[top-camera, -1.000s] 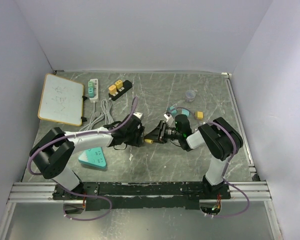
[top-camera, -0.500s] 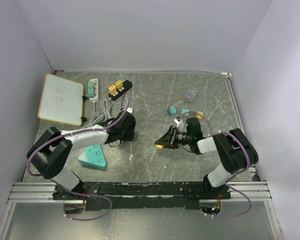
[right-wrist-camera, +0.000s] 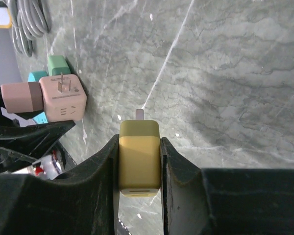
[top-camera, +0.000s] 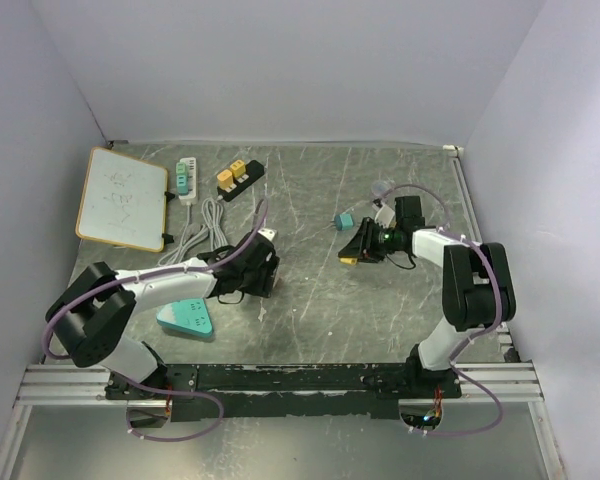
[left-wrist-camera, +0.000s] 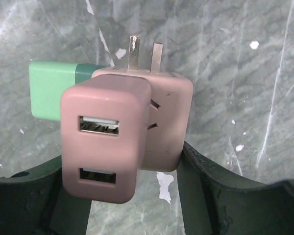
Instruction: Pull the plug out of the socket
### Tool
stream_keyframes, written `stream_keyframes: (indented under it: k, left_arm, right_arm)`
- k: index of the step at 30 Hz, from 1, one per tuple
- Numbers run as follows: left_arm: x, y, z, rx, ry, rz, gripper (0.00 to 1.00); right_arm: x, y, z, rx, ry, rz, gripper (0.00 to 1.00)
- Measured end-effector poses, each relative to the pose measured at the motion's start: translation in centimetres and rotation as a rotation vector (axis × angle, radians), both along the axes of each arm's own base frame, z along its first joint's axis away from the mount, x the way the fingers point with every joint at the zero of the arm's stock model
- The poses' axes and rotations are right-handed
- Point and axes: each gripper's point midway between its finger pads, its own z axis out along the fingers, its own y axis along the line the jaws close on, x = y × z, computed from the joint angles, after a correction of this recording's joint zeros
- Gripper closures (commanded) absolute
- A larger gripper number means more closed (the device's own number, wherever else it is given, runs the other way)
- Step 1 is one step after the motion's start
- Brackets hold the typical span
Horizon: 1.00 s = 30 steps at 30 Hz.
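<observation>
My left gripper (left-wrist-camera: 122,161) is shut on a pink cube socket (left-wrist-camera: 164,117), its two metal prongs pointing away. A pink USB charger (left-wrist-camera: 105,142) and a green plug (left-wrist-camera: 51,88) are still plugged into its sides. My right gripper (right-wrist-camera: 139,147) is shut on a yellow plug (right-wrist-camera: 139,156), one prong showing at its tip, held free above the table. In the right wrist view the socket (right-wrist-camera: 63,100) lies well to the left, apart from the plug. From above, the left gripper (top-camera: 263,275) is left of centre and the right gripper (top-camera: 357,246) is right of centre.
A whiteboard (top-camera: 123,198) lies at the far left. Beside it are a white power strip (top-camera: 187,180), a black strip with yellow plugs (top-camera: 238,177) and coiled cables (top-camera: 205,225). A teal socket block (top-camera: 186,316) sits near the left arm. A teal plug (top-camera: 344,219) and a small cup (top-camera: 381,188) lie near the right gripper.
The right gripper has drawn back to the right and farther up the table with the yellow plug, away from the socket. The left gripper shifted slightly left, still holding the socket.
</observation>
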Motion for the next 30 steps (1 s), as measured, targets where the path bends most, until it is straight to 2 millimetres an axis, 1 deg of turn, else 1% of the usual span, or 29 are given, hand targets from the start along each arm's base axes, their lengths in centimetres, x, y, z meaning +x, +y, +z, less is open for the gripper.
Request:
stream_keyframes:
  k: [3, 6, 7, 10, 12, 14, 15, 16, 18, 20, 23, 27, 30]
  left_arm:
    - [-0.7, -0.2, 0.0, -0.004, 0.01, -0.024, 0.39]
    - [-1.2, -0.5, 0.0, -0.007, 0.019, -0.041, 0.39]
    - [-1.3, -0.6, 0.0, -0.009, 0.021, -0.045, 0.38]
    - [-1.6, -0.7, 0.0, -0.013, 0.025, -0.053, 0.37]
    - [-1.7, -0.8, 0.0, -0.015, 0.026, -0.058, 0.34]
    - [-1.9, -1.0, 0.1, -0.019, 0.031, -0.064, 0.25]
    - [-2.0, -1.0, 0.1, -0.022, 0.034, -0.068, 0.19]
    - [-2.1, -1.0, 0.1, -0.021, 0.038, -0.071, 0.15]
    - [-2.3, -1.1, 0.3, -0.028, 0.041, -0.077, 0.11]
    - [-2.4, -1.1, 0.6, -0.036, 0.041, -0.081, 0.07]
    - [-2.6, -1.4, 1.6, -0.063, 0.033, -0.09, 0.04]
    - [-2.7, -1.6, 3.4, -0.107, 0.01, -0.102, 0.02]
    - [-2.8, -1.7, 4.8, -0.136, -0.012, -0.106, 0.01]
  right_arm:
    - [-0.1, 0.3, -0.7, 0.009, 0.038, 0.03, 0.92]
    - [0.8, 0.7, -1.4, 0.005, 0.054, 0.047, 0.91]
    - [1.1, 0.9, -1.5, 0.004, 0.054, 0.052, 0.89]
    - [2.4, 1.4, -1.7, -0.004, 0.043, 0.063, 0.77]
    - [3.2, 1.6, -1.7, -0.013, 0.032, 0.064, 0.68]
    - [3.9, 1.7, -1.7, -0.015, 0.02, 0.065, 0.59]
    - [4.1, 1.7, -1.8, -0.017, 0.018, 0.065, 0.55]
    - [4.1, 1.7, -1.9, -0.02, 0.021, 0.064, 0.51]
    - [4.1, 1.5, -2.3, -0.037, 0.027, 0.059, 0.41]
    - [4.1, 1.2, -2.5, -0.059, 0.026, 0.054, 0.33]
    - [4.4, 0.8, -2.0, -0.081, 0.0, 0.049, 0.32]
    - [4.9, -0.5, -1.5, -0.167, -0.028, 0.012, 0.31]
    - [5.1, -1.4, -0.7, -0.223, -0.051, -0.011, 0.3]
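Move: Some 4 cm ahead of the right hand, 2 cm left and 2 cm below is the bare table spot for its yellow plug. The near teal plug lies about 9 cm ahead of that hand and 1 cm left, the far teal plug 8 cm ahead and 4 cm right. The left hand, gripping the pink plug stack, has its set-down spot 2 cm back and 1 cm right; the teal socket block is roughly 10 cm back and 17 cm left. Carrying the yellow plug forward about 4 cm, slightly left and down, the right hand opens its fingers to let go of it, then draws off to the right and rises a little. The left hand eases the pink plug stack about 2 cm back, spreads its fingers to release it, and lifts straight off, some 5 cm. ##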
